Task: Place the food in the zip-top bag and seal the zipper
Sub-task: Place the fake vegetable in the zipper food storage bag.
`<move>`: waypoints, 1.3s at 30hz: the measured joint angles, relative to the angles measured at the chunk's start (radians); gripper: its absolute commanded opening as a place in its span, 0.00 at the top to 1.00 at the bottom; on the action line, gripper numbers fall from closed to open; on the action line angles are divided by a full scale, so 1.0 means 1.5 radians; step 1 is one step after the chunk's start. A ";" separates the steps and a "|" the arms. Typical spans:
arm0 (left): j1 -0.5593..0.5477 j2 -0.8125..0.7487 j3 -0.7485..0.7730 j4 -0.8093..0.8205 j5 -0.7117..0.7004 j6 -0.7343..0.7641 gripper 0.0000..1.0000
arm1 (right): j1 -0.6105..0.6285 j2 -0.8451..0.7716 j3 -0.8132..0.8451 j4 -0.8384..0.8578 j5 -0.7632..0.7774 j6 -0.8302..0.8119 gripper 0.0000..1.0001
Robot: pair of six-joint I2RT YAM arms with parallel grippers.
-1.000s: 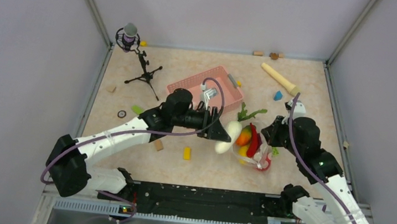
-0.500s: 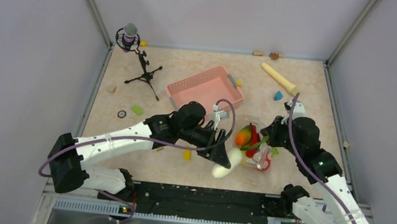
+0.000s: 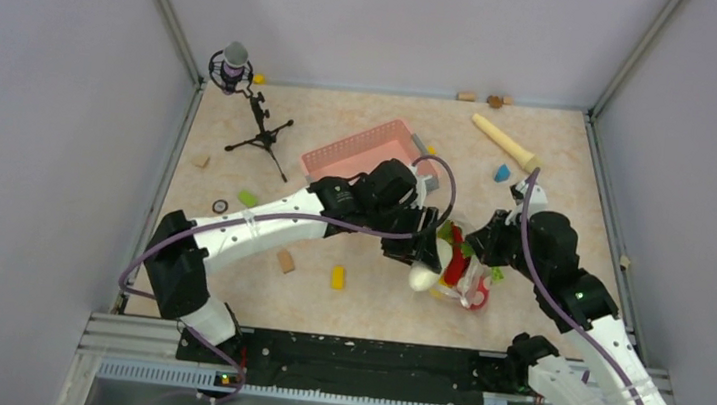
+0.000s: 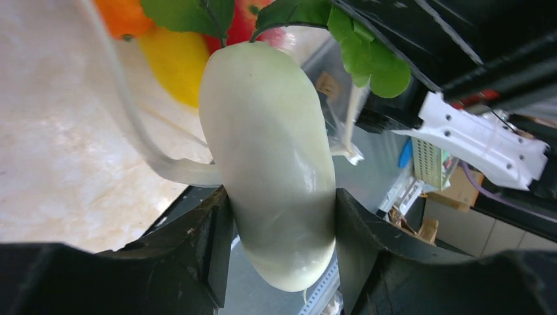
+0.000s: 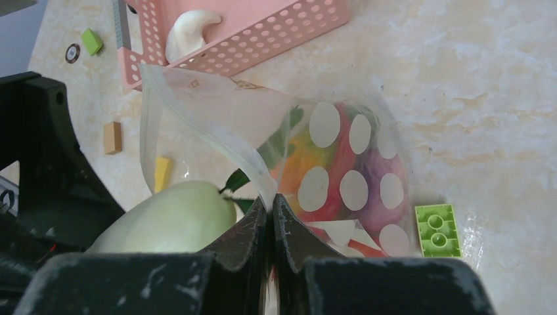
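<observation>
A white radish with green leaves [image 4: 272, 151] is clamped between my left gripper's [image 4: 279, 230] fingers. In the top view the radish [image 3: 422, 278] sits at the mouth of the zip-top bag [image 3: 465, 284], leaves pointing into it. The dotted clear bag [image 5: 348, 157] holds red, orange, yellow and purple food. Its mouth gapes open toward the left, and the zipper strip [image 5: 217, 141] runs along that edge. My right gripper [image 5: 270, 210] is shut on that mouth edge, lifting it; in the top view the right gripper [image 3: 484, 246] sits just right of the bag. Another white food piece [image 5: 187, 33] lies in the pink basket [image 5: 276, 39].
The pink basket [image 3: 360, 152] stands behind my left arm. A microphone on a tripod [image 3: 245, 100] is at the back left and a wooden roller [image 3: 505, 141] at the back right. Small blocks lie about: yellow [image 3: 337, 277], tan [image 3: 285, 261], green [image 3: 247, 197], blue [image 3: 502, 172]. A green brick [image 5: 437, 230] lies beside the bag.
My left arm carried the radish from in front of the basket, dipped toward the near edge, then swung right to the bag's mouth. The right gripper has kept its hold.
</observation>
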 measured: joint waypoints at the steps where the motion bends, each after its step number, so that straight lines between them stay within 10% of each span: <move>1: 0.001 0.007 0.006 -0.011 -0.019 0.000 1.00 | 0.000 0.000 0.000 0.001 -0.003 0.000 0.95; 21: -0.016 0.035 -0.031 0.164 -0.328 -0.142 1.00 | 0.000 0.000 -0.009 0.018 -0.058 -0.011 0.95; 29: -0.057 0.045 -0.031 0.177 -0.430 -0.151 0.32 | 0.000 0.000 -0.009 0.022 -0.060 -0.011 0.95; 39: -0.086 0.057 -0.017 0.158 -0.493 -0.098 0.17 | 0.000 0.000 -0.009 0.021 -0.058 -0.012 0.95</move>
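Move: The left hand, already gripping the white radish with its leafy end towards the bag, has the filled zip-top bag about 9 cm to its right, 5 cm ahead and some 10 cm lower. The pink basket lies roughly 29 cm ahead and 13 cm left of that hand; the green block is some 18 cm right and 4 cm ahead. The right hand, pinching the bag's rim, has the bag's middle almost straight beneath it, about 9 cm down. Forward about 9 cm, with a smaller shift right and slightly down, the left hand carries the white radish leafy end first into the bag's mouth. The wrist swings some 30 degrees counter-clockwise, so the fingers turn from pointing right to pointing forward-right, still slanting down; the hand then nearly stops and the fingers open wide. The right hand keeps its pinch on the rim, drawing it a centimetre or so left. ##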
